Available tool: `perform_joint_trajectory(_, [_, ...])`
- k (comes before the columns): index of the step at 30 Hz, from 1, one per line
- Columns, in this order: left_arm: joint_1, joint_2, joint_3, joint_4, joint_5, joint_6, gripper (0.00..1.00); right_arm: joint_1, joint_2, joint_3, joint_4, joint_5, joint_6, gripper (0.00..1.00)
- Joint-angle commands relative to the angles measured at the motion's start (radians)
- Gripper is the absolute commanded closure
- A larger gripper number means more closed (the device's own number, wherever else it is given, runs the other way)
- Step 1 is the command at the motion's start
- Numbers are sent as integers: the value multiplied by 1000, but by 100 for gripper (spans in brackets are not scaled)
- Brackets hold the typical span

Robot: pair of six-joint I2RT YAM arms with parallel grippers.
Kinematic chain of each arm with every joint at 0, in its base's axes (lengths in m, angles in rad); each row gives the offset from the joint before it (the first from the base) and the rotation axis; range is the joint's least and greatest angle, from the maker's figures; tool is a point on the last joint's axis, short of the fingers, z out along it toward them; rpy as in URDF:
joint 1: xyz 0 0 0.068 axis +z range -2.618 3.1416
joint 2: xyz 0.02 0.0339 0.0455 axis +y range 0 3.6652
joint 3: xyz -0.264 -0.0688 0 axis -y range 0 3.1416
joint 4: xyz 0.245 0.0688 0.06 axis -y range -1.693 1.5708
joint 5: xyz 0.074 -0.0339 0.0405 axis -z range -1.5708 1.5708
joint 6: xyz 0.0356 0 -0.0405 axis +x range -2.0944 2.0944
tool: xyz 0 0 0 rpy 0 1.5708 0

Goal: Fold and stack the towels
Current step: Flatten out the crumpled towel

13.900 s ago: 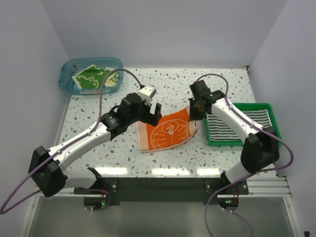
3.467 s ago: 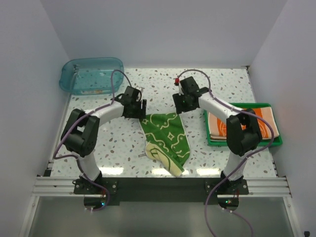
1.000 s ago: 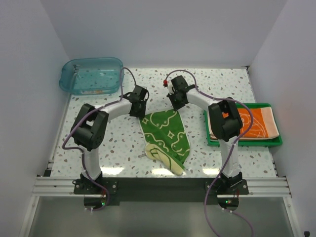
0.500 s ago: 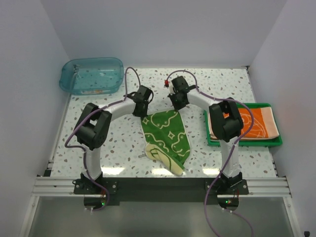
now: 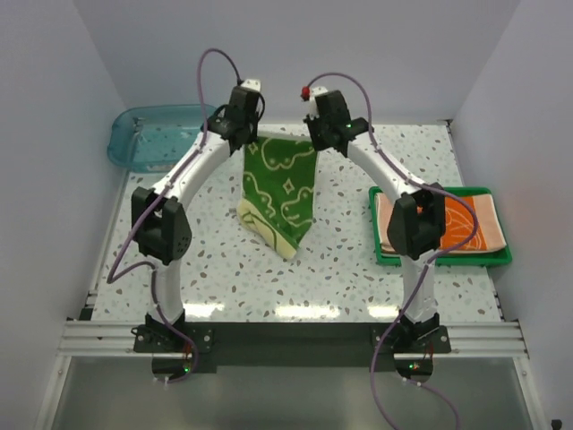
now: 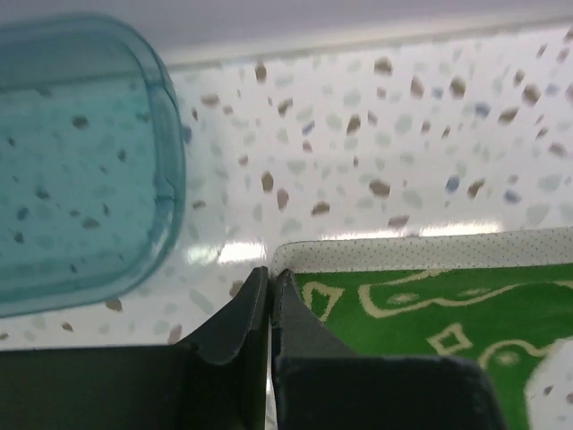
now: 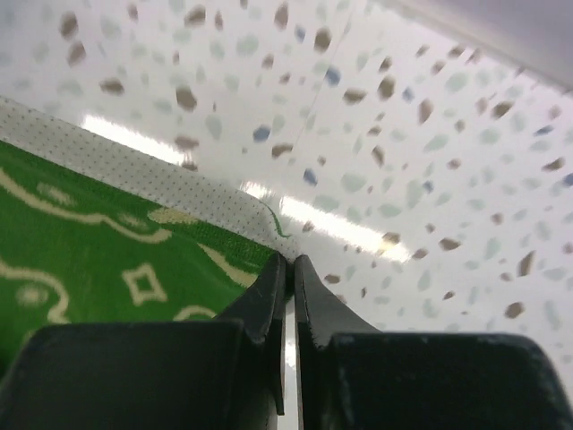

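The green towel [image 5: 280, 190] with a cream pattern hangs in the air between both arms, its pale yellow reverse showing at the low tip. My left gripper [image 5: 246, 133] is shut on its upper left corner [image 6: 285, 258]; the jaws pinch the dotted hem. Pinching the upper right corner [image 7: 267, 235] is my right gripper [image 5: 324, 134], also shut. The orange towel [image 5: 448, 224] lies folded in the green tray [image 5: 501, 255] at the right. The striped towel is hidden.
A clear teal tub [image 5: 157, 134] stands at the back left, also seen in the left wrist view as the tub [image 6: 72, 161]. White walls close in the speckled table [image 5: 269, 278] at back and sides.
Both arms have risen from the table, lifting the green towel by its two far corners so it now hangs. The left gripper closed on its corner just before the lift.
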Motion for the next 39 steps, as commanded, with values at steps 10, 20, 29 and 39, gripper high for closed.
perform_joint_trajectory(10, [-8,-510,-66,211,-16,156,100,-9,-503,-39,87,-49,-85,100])
perform_joint_trajectory(20, [-163,-884,-329,205,67,199,100,-7,-874,-248,-19,-289,-105,100])
perform_joint_trajectory(29, [-165,-806,-76,-43,82,122,100,-7,-857,-58,-174,-220,-67,100])
perform_joint_trajectory(39, [-10,-470,-51,64,84,79,100,-9,-537,31,-74,-19,-57,100])
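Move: Both hands already pinch the towel's far corners, held up over the table. The towel's crumpled near end lies some 18 cm back and 18 cm below the left hand, about 7 cm to its right; from the right hand it is 18 cm back, 11 cm left and 16 cm below. The blue basket sits 23 cm left of the left hand and 6 cm ahead. The green tray is 35 cm right of the right hand and 16 cm back. Keeping their pinches, both arms whip the towel up some 30 cm and back about 20, then forward and down. ##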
